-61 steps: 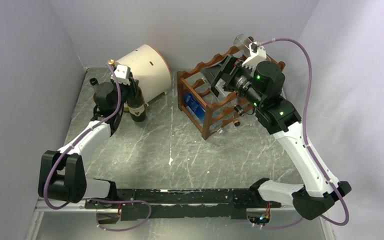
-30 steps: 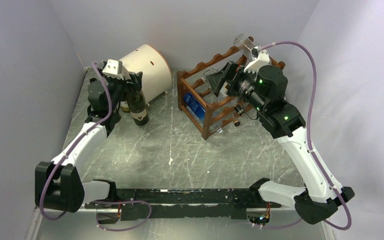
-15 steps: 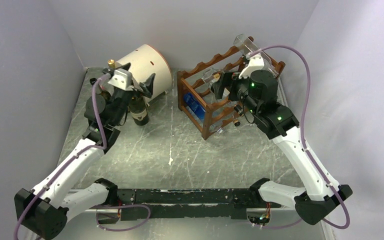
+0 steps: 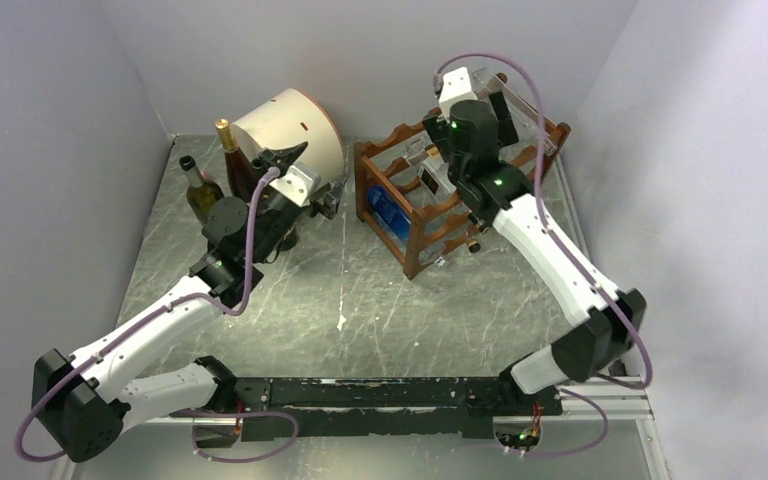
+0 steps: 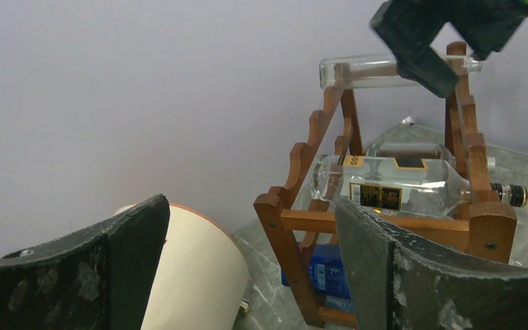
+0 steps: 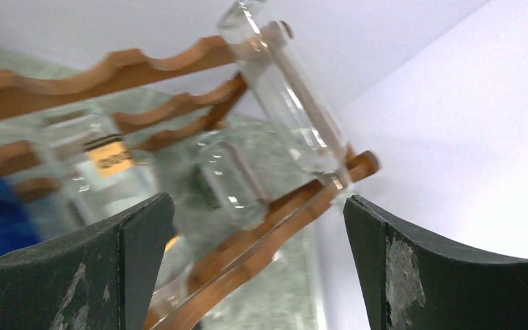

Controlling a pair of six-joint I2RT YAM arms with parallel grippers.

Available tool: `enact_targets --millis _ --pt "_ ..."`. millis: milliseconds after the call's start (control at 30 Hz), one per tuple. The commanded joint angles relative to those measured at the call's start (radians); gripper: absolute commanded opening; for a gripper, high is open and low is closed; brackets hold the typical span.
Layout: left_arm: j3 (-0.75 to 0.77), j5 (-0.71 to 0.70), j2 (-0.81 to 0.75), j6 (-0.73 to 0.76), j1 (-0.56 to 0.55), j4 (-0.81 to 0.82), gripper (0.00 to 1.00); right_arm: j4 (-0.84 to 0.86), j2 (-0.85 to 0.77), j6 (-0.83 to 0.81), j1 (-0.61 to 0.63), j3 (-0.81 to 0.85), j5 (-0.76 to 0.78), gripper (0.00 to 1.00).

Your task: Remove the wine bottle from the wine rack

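Observation:
The reddish-brown wine rack (image 4: 412, 205) stands at the back right, also in the left wrist view (image 5: 302, 227) and the right wrist view (image 6: 110, 69). A clear bottle (image 5: 378, 69) lies on its top tier, and a clear bottle with a black and gold label (image 5: 392, 185) lies in the middle tier. My left gripper (image 4: 310, 182) is open and empty between the drum and the rack, facing the rack (image 5: 247, 234). My right gripper (image 4: 497, 108) is open and empty above the rack's top, over the top clear bottle (image 6: 282, 103); it also shows in the right wrist view (image 6: 258, 227).
A cream drum (image 4: 295, 140) lies at the back left. A green bottle (image 4: 200, 188) and a brown gold-capped bottle (image 4: 232, 155) stand beside it. A blue pack (image 5: 323, 271) lies in the rack's bottom tier. Grey walls close in on three sides.
My left gripper let go of a dark bottle beside the drum, opened and swung right toward the rack. My right gripper rose from the rack's side to above its top.

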Motion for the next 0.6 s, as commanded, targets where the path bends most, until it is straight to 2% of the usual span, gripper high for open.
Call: enact_targets --millis 0,133,267,433,567 --pt "-0.003 0.012 0.03 0.011 -0.013 0.008 0.92 0.189 0.115 -0.31 -0.07 0.04 0.184 1.0" --pt "-0.006 0.008 0.039 0.013 -0.015 0.013 0.93 0.218 0.223 -0.342 -0.152 0.124 0.161 1.0" --pt "-0.016 0.003 0.042 0.023 -0.015 0.027 0.93 0.201 0.33 -0.439 -0.181 0.217 0.139 1.0" --pt "-0.023 -0.014 0.047 0.035 -0.015 0.039 0.93 -0.003 0.481 -0.427 -0.217 0.435 0.086 1.0" --pt "-0.027 -0.014 0.05 0.035 -0.015 0.047 0.94 -0.05 0.532 -0.434 -0.228 0.478 0.069 1.0"
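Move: The clear wine bottle on the rack's top tier lies with its middle about 13 cm ahead of my right hand, 7 cm to its right and 7 cm lower, base away from me and neck towards me. Below it, the labelled bottle is roughly 2 cm ahead of this hand, 6 cm to its left and 20 cm down. From my left hand, the clear bottle is some 22 cm ahead, 34 cm to the right and 8 cm lower. With the fingers kept wide open, my right hand sweeps about 13 cm forward and 7 cm right towards the clear top bottle, slanting at first, then straight forward, and sinks only slightly. It rolls its left side down some 25 degrees and turns a little clockwise. My empty left hand eases down about 2 cm, staying open. ##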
